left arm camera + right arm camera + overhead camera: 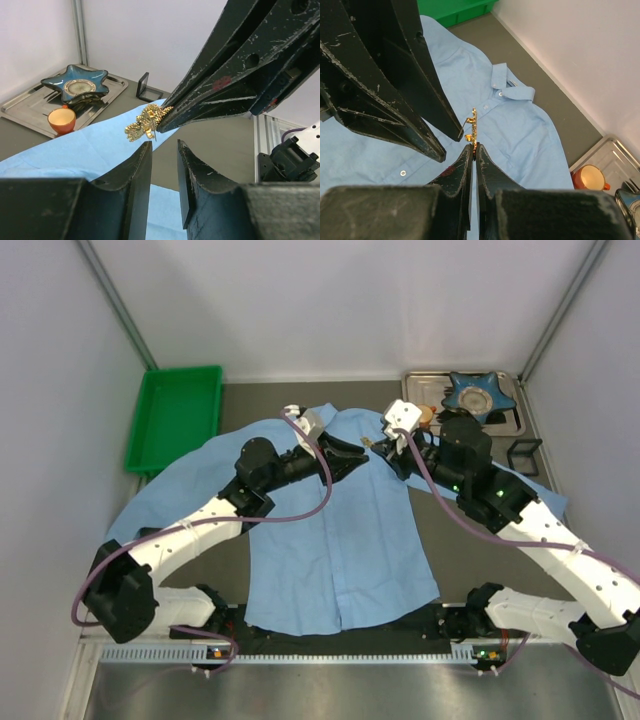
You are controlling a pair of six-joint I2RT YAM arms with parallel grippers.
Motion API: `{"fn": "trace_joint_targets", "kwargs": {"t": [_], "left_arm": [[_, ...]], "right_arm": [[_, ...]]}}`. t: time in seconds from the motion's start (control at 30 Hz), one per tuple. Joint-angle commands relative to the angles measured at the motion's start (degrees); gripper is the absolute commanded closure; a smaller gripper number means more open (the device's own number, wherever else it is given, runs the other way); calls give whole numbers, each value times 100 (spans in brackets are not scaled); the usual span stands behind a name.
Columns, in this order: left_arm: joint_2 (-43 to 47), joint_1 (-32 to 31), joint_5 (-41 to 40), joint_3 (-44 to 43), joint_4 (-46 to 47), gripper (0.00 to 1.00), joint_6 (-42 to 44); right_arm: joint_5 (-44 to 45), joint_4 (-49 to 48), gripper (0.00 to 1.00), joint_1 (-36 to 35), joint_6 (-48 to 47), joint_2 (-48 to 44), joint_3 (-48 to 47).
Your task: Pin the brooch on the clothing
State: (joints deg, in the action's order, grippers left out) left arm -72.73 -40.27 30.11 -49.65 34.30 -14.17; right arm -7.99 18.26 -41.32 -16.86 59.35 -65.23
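The light blue shirt point(340, 540) lies spread flat, collar at the far side. My right gripper point(383, 452) is shut on the small gold brooch point(368, 443) and holds it above the shirt near the collar. In the right wrist view the brooch point(474, 127) stands edge-on from the shut fingertips point(481, 151), its pin sticking out to the left over the shirt point(520, 120). My left gripper point(355, 453) is open and empty, its tips just beside the brooch. In the left wrist view the brooch point(145, 124) hangs just beyond my open left gripper point(164, 146), above the shirt point(75, 150).
A green tray point(178, 415) stands at the back left. A metal tray point(425, 390) at the back right holds a blue star-shaped dish point(478, 392) and an orange cup point(427, 415). A small black frame point(525, 455) sits to its right.
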Motion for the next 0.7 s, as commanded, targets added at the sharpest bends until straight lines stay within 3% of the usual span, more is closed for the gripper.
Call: {"fn": "trace_joint_targets", "kwargs": {"t": [0.0, 0.2, 0.47, 0.67], "left_arm": [[-31, -33, -198, -282, 402, 69, 90], [-57, -68, -277, -300, 402, 73, 81], [-57, -86, -453, -352, 138, 100, 213], [92, -86, -418, -335, -195, 100, 424]], "right_arm": [[-19, -297, 100, -122, 16, -11, -7], [-80, -297, 100, -122, 25, -3, 19], [-98, -227, 100, -122, 87, -11, 11], [17, -165, 100, -131, -1, -81, 63]]}}
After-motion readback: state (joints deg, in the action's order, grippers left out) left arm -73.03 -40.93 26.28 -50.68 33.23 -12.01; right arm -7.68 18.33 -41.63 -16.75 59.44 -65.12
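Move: Just beyond the left hand's parted fingertips, the brooch sits about 2 cm to their right, 1 cm farther forward and 1 cm higher. The right hand already grips the brooch's edge, with its middle about 1 cm ahead and 1 cm left of that hand, level with it. From the left hand, the clothing's collar lies about 20 cm ahead, 8 cm left and 32 cm below, and the orange cup about 20 cm ahead, 16 cm right and 30 cm below. Easing about 1 cm forward so its fingertips line up with the brooch, the left hand turns only a few degrees counter-clockwise and closes its fingers from about a third open to shut, pinching the brooch's thin pin needle. The right hand stays in place and keeps its closed grip on the brooch's edge. ##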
